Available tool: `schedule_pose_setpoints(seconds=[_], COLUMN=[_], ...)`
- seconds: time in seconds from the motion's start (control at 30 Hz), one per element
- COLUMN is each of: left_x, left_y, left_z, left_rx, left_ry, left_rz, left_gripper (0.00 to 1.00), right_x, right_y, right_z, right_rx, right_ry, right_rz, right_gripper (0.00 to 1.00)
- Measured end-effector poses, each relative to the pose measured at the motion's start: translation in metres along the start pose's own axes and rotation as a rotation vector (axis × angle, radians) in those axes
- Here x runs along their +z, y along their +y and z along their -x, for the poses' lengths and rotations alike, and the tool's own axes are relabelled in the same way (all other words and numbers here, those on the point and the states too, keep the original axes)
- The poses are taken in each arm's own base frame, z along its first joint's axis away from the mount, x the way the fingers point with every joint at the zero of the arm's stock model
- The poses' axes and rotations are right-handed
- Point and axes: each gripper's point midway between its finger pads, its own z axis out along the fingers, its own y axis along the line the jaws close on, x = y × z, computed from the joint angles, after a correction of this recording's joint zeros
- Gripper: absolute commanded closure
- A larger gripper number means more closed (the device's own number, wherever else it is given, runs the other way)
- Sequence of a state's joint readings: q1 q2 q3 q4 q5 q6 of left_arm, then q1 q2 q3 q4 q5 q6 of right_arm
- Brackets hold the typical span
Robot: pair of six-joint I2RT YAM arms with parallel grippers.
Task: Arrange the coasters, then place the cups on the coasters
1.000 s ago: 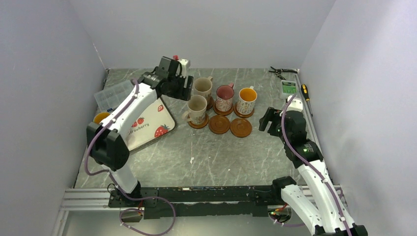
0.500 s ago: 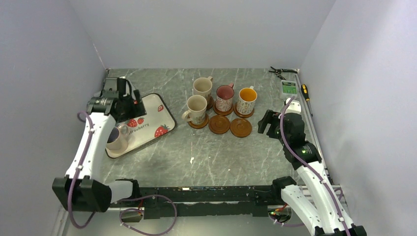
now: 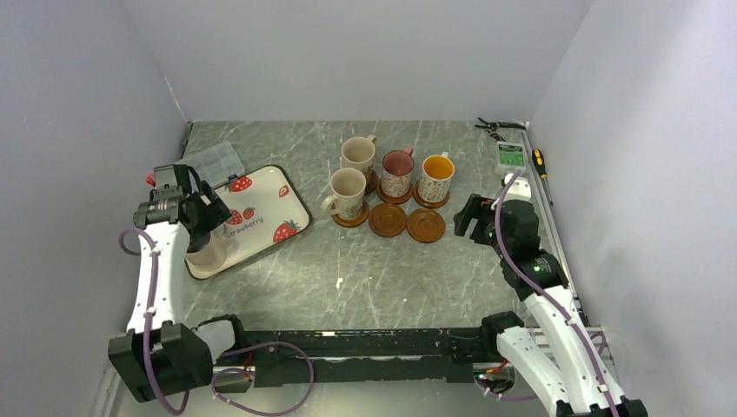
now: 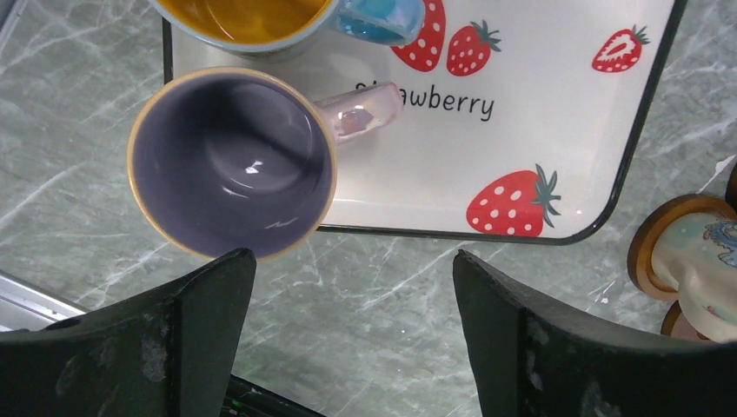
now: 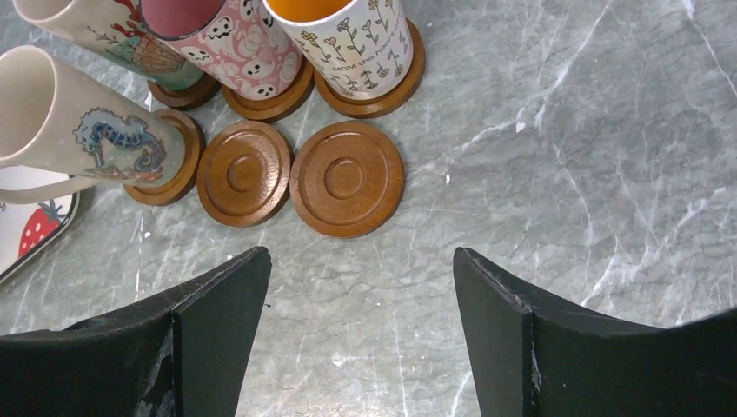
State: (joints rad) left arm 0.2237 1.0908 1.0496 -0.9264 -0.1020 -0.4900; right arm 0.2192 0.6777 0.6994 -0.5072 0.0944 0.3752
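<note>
Six brown coasters lie in two rows mid-table. Three cups [image 3: 397, 171] stand on the back row and a cream seahorse cup [image 3: 348, 191] on the front left coaster. The other two front coasters [image 3: 388, 219] [image 3: 426, 225] are bare, also in the right wrist view [image 5: 243, 172]. A lavender-inside cup [image 4: 233, 161] and a blue cup with orange inside [image 4: 243, 22] stand on the strawberry tray [image 4: 565, 130]. My left gripper [image 4: 352, 256] hangs open just beside the lavender cup, holding nothing. My right gripper [image 5: 361, 252] is open, near the bare coasters.
A clear plastic box [image 3: 202, 163] sits behind the tray [image 3: 269, 204]. Pliers [image 3: 497, 127], a screwdriver [image 3: 540, 161] and a small green-labelled device [image 3: 511, 155] lie at the back right. Grey walls close in the table on three sides.
My left arm swung from beside the back cups leftward and nearer, over the tray's near-left corner, its jaws spreading wider. The right arm stayed put.
</note>
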Motion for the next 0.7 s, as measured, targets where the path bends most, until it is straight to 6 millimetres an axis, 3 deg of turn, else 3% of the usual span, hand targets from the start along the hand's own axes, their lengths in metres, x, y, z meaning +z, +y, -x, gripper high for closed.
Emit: schedule_pose_setpoints(seconds=[0.37,0.7], left_x=[0.032,0.045], left_y=[0.000,-0.008], left_z=[-0.009,-0.019], left_rx=[0.030,0.092], left_ry=[0.098,0.198], left_rz=[0.001,-0.048], left_gripper=[0.18,0.47], right_x=[-0.001,0.000], right_y=[-0.001,-0.001], right_z=[-0.001,-0.003], right_rx=[0.001,0.000], right_ry=[-0.004,0.000], right_rz=[0.001,-0.001], right_gripper=[0.18,0.18])
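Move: Just below and left of the open left hand stands the purple-lined cup, its middle some 4 cm to the left, 2 cm back and 9 cm down. The yellow-lined cup stands about 8 cm farther out than that cup and 5 cm to its left. The tray's middle lies roughly 8 cm ahead of the hand and 6 cm to its right, 14 cm below. From the right hand the purple-lined cup is about 62 cm to the left and 2 cm back. Sinking about 4.5 cm and easing a little forward, the left hand comes down astride the right-hand wall of the purple-lined cup, its left finger dipping inside the rim and the other staying outside. The fingers tip down and the wrist turns clockwise, each by under 10 degrees, while the wide-open gripper narrows to somewhat over half open; no pinch can be seen yet. ##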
